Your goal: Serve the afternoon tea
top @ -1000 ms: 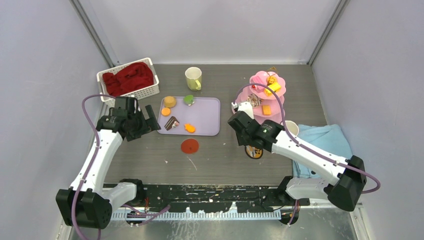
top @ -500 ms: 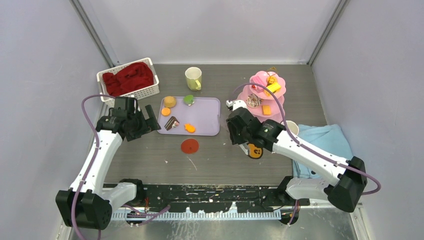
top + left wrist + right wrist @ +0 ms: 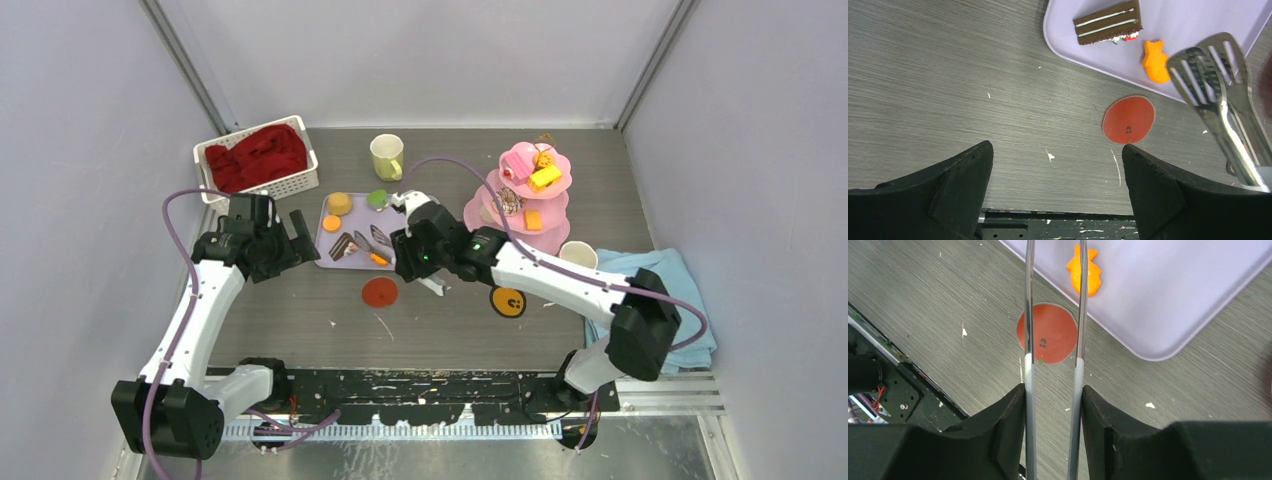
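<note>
My right gripper (image 3: 408,266) (image 3: 1054,390) is shut on a pair of metal tongs (image 3: 372,240) (image 3: 1028,315). The tongs reach over the lilac tray (image 3: 328,262) (image 3: 1158,300), and one of their arms passes over an orange fish-shaped sweet (image 3: 1087,272) (image 3: 1154,61). A chocolate cake slice (image 3: 343,246) (image 3: 1108,22), a round bun (image 3: 340,203) and a green sweet (image 3: 377,199) also lie on the tray. My left gripper (image 3: 300,232) (image 3: 1058,150) hangs open and empty at the tray's left. The pink three-tier stand (image 3: 520,158) holds several sweets. The yellow-green mug (image 3: 387,156) stands behind the tray, and a second mug (image 3: 578,256) is near the stand.
A red disc (image 3: 379,292) (image 3: 1053,332) lies just in front of the tray, and an orange disc with a face (image 3: 508,301) lies to its right. At the back left is a white basket (image 3: 258,158) of red cloth, and a light-blue towel (image 3: 650,280) lies at the right.
My right arm has swung left from beside the stand to over the tray, carrying the tongs. The orange face disc now lies uncovered on the table. The left arm has not moved.
</note>
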{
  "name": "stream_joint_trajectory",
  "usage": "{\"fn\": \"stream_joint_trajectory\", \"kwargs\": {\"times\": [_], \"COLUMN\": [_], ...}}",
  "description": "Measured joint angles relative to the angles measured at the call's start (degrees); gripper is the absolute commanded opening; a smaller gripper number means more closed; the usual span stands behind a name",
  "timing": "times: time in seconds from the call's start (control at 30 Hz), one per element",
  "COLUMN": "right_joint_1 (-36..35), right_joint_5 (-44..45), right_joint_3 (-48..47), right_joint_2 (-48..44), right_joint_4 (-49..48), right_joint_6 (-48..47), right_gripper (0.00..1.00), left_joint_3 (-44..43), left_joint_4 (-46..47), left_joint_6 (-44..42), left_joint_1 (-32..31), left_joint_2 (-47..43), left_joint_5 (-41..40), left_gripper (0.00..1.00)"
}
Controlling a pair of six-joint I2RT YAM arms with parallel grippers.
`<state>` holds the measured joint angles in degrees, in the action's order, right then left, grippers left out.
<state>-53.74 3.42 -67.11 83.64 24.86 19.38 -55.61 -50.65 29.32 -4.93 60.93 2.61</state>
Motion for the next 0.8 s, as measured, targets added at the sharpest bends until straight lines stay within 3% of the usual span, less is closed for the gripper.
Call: {"fn": "stream_joint_trajectory", "kwargs": {"times": [0.43,0.57,0.77,0.8], "right_joint_1": [-0.4,-0.4,-0.6,-0.6], "right_joint_5": [-2.0,-2.7,-3.1,-3.1], "right_joint_3": [-5.5,-7.2,-7.8,-7.8], "right_joint_2": [10.7,13.2,15.5,15.5], "right_joint_4": [-4.9,-5.5,-6.0,-6.1], "right_joint_6": [0.3,0.5,0.9,0.9], "right_gripper": [0.48,0.37,0.03,0.01], "left_joint_3": [0.0,0.0,0.0,0.0], "left_joint_4": [-0.4,-0.4,-0.4,-0.5], "left_joint_6": [-0.1,-0.1,-0.3,-0.4], "left_joint_1": [0.1,0.2,0.2,0.2], "left_joint_2": [0.0,0.0,-0.2,-0.2], "left_joint_5": [-1.1,-1.1,-1.1,-1.1], "left_gripper": [0.99,1.0,0.99,0.99]}}
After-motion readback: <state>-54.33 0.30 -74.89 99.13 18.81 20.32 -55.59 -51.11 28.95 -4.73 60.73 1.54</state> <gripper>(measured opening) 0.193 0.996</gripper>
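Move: Some 16 cm to the left of the right hand, 8 cm ahead and 14 cm below lies the chocolate cake slice that the tongs go for. The orange fish is nearer, about 8 cm left and 6 cm ahead; the orange macaron lies 18 cm left and 13 cm ahead, the red coaster about 8 cm left and 2 cm back. From the left hand the slice is roughly 12 cm right, 7 cm ahead. Carrying the open tongs over the tray, the right hand sweeps about 6 cm left while sinking some 4 cm and easing forward a little, bringing the blades past the orange fish to the cake slice's right end. Near the end of the reach the fingers squeeze, drawing the tongs' arms almost together on that end. ##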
